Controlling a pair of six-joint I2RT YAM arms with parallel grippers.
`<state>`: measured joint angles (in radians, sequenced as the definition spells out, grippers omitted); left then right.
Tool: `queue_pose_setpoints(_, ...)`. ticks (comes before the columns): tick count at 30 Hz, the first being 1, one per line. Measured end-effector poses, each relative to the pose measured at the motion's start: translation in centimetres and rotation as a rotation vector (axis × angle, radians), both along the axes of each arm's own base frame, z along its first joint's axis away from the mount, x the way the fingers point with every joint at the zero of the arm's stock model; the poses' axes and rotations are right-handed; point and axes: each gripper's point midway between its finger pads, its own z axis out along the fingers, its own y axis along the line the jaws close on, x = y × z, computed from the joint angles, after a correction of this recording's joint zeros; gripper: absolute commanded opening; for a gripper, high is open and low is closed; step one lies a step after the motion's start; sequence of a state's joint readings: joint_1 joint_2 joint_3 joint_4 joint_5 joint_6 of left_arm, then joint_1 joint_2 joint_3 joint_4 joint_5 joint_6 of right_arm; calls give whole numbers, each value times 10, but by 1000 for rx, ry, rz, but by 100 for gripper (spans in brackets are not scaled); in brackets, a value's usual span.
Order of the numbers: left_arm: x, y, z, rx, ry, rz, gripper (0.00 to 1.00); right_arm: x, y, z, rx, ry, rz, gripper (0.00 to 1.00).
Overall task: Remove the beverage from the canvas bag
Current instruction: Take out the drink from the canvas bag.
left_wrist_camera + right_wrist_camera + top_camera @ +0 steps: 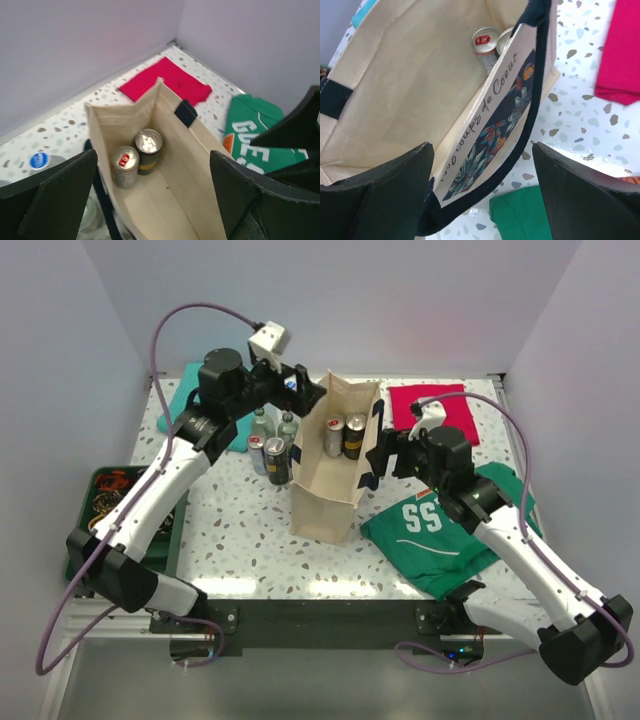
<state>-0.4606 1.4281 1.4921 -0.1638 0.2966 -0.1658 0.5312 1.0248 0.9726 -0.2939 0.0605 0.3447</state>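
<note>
The canvas bag stands upright mid-table with its mouth open. Inside at its far end stand two beverage cans, one silver with a red tab and one dark with a yellow band. My left gripper hovers above the bag's far left rim, open and empty; in the left wrist view its gap spans the bag's mouth. My right gripper is open just outside the bag's right wall, beside the navy handle. Its left finger is outside the bag, and its right finger stands clear of the wall.
Two bottles and two cans stand just left of the bag. A red cloth lies at the back right, a green shirt right of the bag, and a teal cloth at the back left. A green tray sits at the left edge.
</note>
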Motion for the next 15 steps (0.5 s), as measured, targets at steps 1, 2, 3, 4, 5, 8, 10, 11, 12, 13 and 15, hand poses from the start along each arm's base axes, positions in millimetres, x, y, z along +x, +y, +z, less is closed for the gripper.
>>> queue_pose_setpoints(1, -3, -12, -7, 10, 14, -48, 100, 0, -1, 2, 4, -5, -9, 84)
queue_pose_setpoints(2, -5, -22, -18, 24, 36, -87, 100, 0, -3, 3, 5, -7, -20, 84)
queue_pose_setpoints(3, -6, -31, -29, 39, 60, -119, 100, 1, -5, 3, 4, -9, -30, 83)
queue_pose_setpoints(4, -5, -38, -42, 53, 89, -144, 100, 1, -6, 3, 2, -7, -38, 83)
queue_pose_setpoints(5, -4, -44, -55, 69, 119, -164, 100, 1, -8, 2, -1, -3, -47, 83)
queue_pose_setpoints(8, 1, -59, -88, 120, 200, -202, 100, 1, -14, -4, -18, 14, -82, 83)
queue_pose_setpoints(10, 3, -67, -104, 158, 237, -224, 100, 2, -18, -5, -26, 19, -102, 84)
queue_pose_setpoints(11, 3, -72, -109, 174, 244, -239, 100, 2, -20, -6, -28, 20, -111, 84)
queue_pose_setpoints(12, 1, -76, -112, 184, 252, -256, 100, 2, -21, -6, -30, 20, -117, 84)
queue_pose_setpoints(13, 0, -79, -115, 191, 254, -268, 100, 2, -22, -6, -31, 20, -122, 84)
queue_pose_setpoints(15, -4, -85, -115, 202, 254, -302, 100, 2, -24, -4, -32, 16, -135, 84)
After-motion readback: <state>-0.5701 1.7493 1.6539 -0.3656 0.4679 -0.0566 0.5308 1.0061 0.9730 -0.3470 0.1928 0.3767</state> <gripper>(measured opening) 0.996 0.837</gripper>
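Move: The silver can with the red mark stands in the bag some 8 cm ahead of the left hand, 7 cm to its right and 31 cm below. The black can is beside it, level with it and about 5 cm farther right. Outside the bag, the black can already taken out stands roughly 4 cm ahead and 6 cm left of the left hand, equally low. From the right hand the silver can lies about 17 cm ahead, 9 cm left and 19 cm below. Down and to the right, the left hand sinks some 11 cm and crosses about 8 cm from above the bag's left rim to over its open mouth, towards the two cans. Its fingers stay wide open and empty, tipping about 20 degrees downward while turning clockwise. The right hand, also open, eases a couple of centimetres right, away from the bag's right wall, turning slightly clockwise. ##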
